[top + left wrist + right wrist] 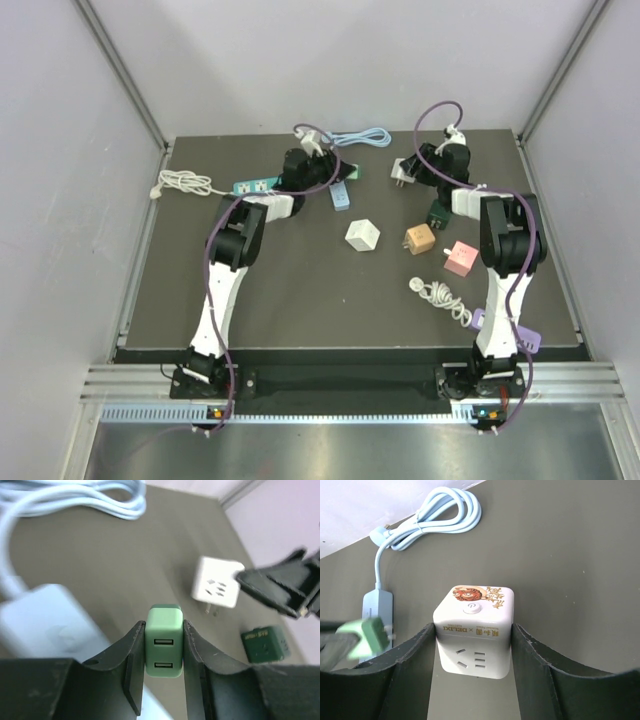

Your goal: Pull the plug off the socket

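My left gripper [163, 625] is shut on a light green USB plug [163, 642], held clear of the table. In the top view the left gripper [338, 175] and the plug [351, 172] are at the back middle. My right gripper [472, 628] is shut on a white cube socket [475, 630] with a tiger picture and a round button on top. In the top view the right gripper [414, 172] holds the socket [402, 172] a short way right of the plug. The plug [367, 636] and the socket [216, 587] are apart, with a gap between them.
A light blue power strip [377, 608] with a coiled cable [360, 138] lies at the back. A teal strip [255, 185], a white cube [362, 236], an orange cube [420, 241], a pink cube [461, 259], a dark green cube [437, 213] and white cords [440, 295] lie on the mat.
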`<action>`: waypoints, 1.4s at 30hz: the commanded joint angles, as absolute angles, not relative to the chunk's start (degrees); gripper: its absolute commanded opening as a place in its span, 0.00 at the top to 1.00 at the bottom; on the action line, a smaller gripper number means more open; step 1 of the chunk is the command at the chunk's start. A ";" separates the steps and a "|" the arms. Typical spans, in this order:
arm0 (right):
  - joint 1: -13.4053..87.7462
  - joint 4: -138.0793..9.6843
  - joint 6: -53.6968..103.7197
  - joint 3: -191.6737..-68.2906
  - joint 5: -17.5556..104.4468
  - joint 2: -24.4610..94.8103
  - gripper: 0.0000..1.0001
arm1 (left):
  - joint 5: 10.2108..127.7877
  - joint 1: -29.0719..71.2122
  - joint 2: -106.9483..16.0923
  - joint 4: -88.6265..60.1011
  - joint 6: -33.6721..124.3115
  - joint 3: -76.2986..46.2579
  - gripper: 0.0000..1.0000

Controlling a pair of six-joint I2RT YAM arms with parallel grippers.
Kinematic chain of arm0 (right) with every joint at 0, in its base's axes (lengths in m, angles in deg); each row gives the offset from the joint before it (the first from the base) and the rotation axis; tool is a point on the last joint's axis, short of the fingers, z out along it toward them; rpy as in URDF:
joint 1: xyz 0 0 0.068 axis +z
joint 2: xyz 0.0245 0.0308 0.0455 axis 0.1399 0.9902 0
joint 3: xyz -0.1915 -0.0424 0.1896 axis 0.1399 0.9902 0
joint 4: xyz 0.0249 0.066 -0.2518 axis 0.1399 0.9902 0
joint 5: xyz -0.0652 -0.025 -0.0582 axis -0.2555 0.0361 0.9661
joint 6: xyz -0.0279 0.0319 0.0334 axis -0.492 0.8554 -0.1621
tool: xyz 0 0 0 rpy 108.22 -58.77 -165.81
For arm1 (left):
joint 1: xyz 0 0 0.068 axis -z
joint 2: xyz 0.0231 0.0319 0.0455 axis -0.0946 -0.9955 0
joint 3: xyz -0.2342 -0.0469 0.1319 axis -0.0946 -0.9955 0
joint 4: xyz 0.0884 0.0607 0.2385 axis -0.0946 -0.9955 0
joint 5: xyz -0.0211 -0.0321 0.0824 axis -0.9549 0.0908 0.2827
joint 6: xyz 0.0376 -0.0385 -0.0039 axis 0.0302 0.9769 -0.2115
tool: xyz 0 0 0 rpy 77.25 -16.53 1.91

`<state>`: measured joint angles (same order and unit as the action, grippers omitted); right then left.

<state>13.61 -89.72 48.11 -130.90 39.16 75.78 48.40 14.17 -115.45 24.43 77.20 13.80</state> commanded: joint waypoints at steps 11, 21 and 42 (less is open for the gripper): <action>14.37 -72.98 40.09 -141.70 42.12 73.89 1.00 | 51.07 21.99 -94.66 14.94 58.44 5.88 1.00; 17.62 -48.46 33.85 -161.55 44.23 80.21 1.00 | 61.08 26.12 -81.75 -14.41 55.80 2.02 1.00; 20.26 -40.18 32.70 -171.24 41.60 87.95 0.68 | 74.54 47.30 -77.41 -38.42 58.96 -1.76 1.00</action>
<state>19.31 -39.58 33.22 -168.02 42.90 86.95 72.68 47.52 -75.25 -37.71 57.62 -4.91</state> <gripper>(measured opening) 0.550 0.358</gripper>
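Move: The left hand, holding the green block, is bound for bare table about 33 cm back and 9 cm to its right, some 6 cm lower; from this hand the second white cube lies 19 cm back and 3 cm right, and the coiled white cable 37 cm back, 21 cm right. The right hand, gripping the white plug cube, has its table patch level with it, 4 cm left and about 4 cm below; the dark green plug is 12 cm back, 7 cm right, and the blue strip 20 cm left, 1 cm back. Still pinching the green block, the left hand backs away from the right hand, at first rising some 9 cm and drifting right, then sweeping back past the second white cube to about 32 cm in all while sinking and rolling over 40 degrees so that its fingers slant down towards the bare table. The right hand keeps its grip on the white plug cube, lifts it about 3.5 cm, shifts it some 4 cm left and lowers it again with the fingers tipping roughly 20 degrees further down, then stays there at table level. ##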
